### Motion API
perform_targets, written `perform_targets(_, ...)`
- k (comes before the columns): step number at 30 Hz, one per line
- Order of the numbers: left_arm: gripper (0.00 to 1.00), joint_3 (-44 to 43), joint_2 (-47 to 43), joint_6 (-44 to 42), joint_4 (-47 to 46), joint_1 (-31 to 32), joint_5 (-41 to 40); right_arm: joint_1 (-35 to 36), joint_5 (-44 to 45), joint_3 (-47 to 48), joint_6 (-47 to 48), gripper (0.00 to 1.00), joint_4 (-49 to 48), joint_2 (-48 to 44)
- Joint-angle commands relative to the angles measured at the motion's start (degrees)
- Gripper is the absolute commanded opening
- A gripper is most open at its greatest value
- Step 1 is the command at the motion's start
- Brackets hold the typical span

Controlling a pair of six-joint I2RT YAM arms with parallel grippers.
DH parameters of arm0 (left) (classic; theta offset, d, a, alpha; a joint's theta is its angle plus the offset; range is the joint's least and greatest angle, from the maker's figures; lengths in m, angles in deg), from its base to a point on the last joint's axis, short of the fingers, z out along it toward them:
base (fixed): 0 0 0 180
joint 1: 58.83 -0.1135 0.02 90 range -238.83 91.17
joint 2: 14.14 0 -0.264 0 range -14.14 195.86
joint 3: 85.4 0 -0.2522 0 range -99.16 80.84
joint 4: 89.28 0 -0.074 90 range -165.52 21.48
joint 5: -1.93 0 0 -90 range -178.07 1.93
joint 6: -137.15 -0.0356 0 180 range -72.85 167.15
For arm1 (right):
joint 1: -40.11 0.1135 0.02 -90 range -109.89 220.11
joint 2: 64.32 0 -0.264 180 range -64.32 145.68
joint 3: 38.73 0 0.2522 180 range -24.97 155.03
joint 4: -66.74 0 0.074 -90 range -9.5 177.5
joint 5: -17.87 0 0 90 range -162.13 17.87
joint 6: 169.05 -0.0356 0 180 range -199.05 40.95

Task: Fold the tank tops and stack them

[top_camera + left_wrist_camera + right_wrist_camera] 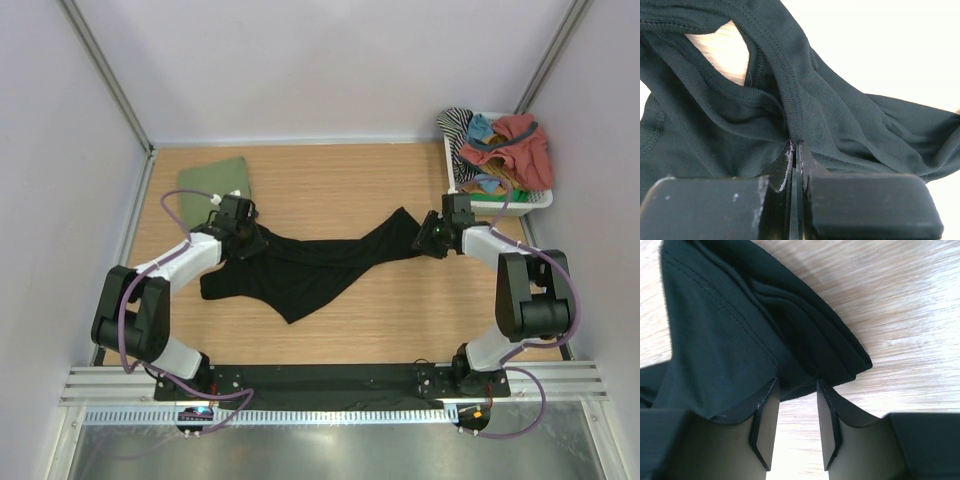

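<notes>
The black tank top lies stretched across the wooden table, rumpled, between both grippers. My left gripper is at its left end. In the left wrist view the jaws of the left gripper are pressed together on a seamed fold of the black tank top. My right gripper sits at the garment's right tip. The right wrist view has the right gripper open, bare wood between its fingers, and the bunched black tank top edge lying just at the fingertips. The olive green tank top rests folded at the back left.
A white basket at the back right holds red, teal and striped garments. Walls close in the table on the left, back and right. The arm bases stand on a black rail at the near edge.
</notes>
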Motion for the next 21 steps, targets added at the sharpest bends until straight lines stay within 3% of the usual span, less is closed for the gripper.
perform_targets(1,0.0,-0.17,-1.75,-1.04,-1.42,0.04,-0.52,0.64,1.51,1.76,-0.49,0.4,-3.0,0.49)
perform_targets(2,0.0,-0.17,-2.01,-1.13,-1.33,0.13,-0.43,0.64,1.59,1.93,-0.58,0.37,-3.17,0.84)
perform_targets(6,0.0,-0.35,-3.5,-1.31,-0.54,0.04,-0.52,0.82,2.2,2.81,-0.49,0.11,-2.12,-0.82)
perform_targets(12,0.0,-1.84,-7.11,-0.43,2.27,0.04,-2.36,0.91,5.02,6.06,0.39,0.01,2.97,-5.57)
perform_targets(21,0.0,-7.99,-9.48,0.62,8.16,0.13,-4.56,0.82,4.85,11.6,0.47,0.01,7.81,-9.97)
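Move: Right at the right hand's open fingertips, barely 1 cm below, lies the spot to pinch on the black tank top's right end; the end's far corner sits about 8 cm ahead and 3 cm left. The clothes basket is some 16 cm ahead and 17 cm right of that hand. From the left hand, already gripping the top, the pinch spot is about 32 cm right and 4 cm lower, and the folded green tank top some 10 cm ahead and 9 cm left. Closing on the cloth almost in place, the right fingers pinch the black tank top's right end, then lift it nearly 9 cm while easing about 3 cm forward, the fingers tilting some 10 degrees outward. The left hand keeps its shut grip and, starting at about the same time, raises its part about 6 cm nearly straight up. ##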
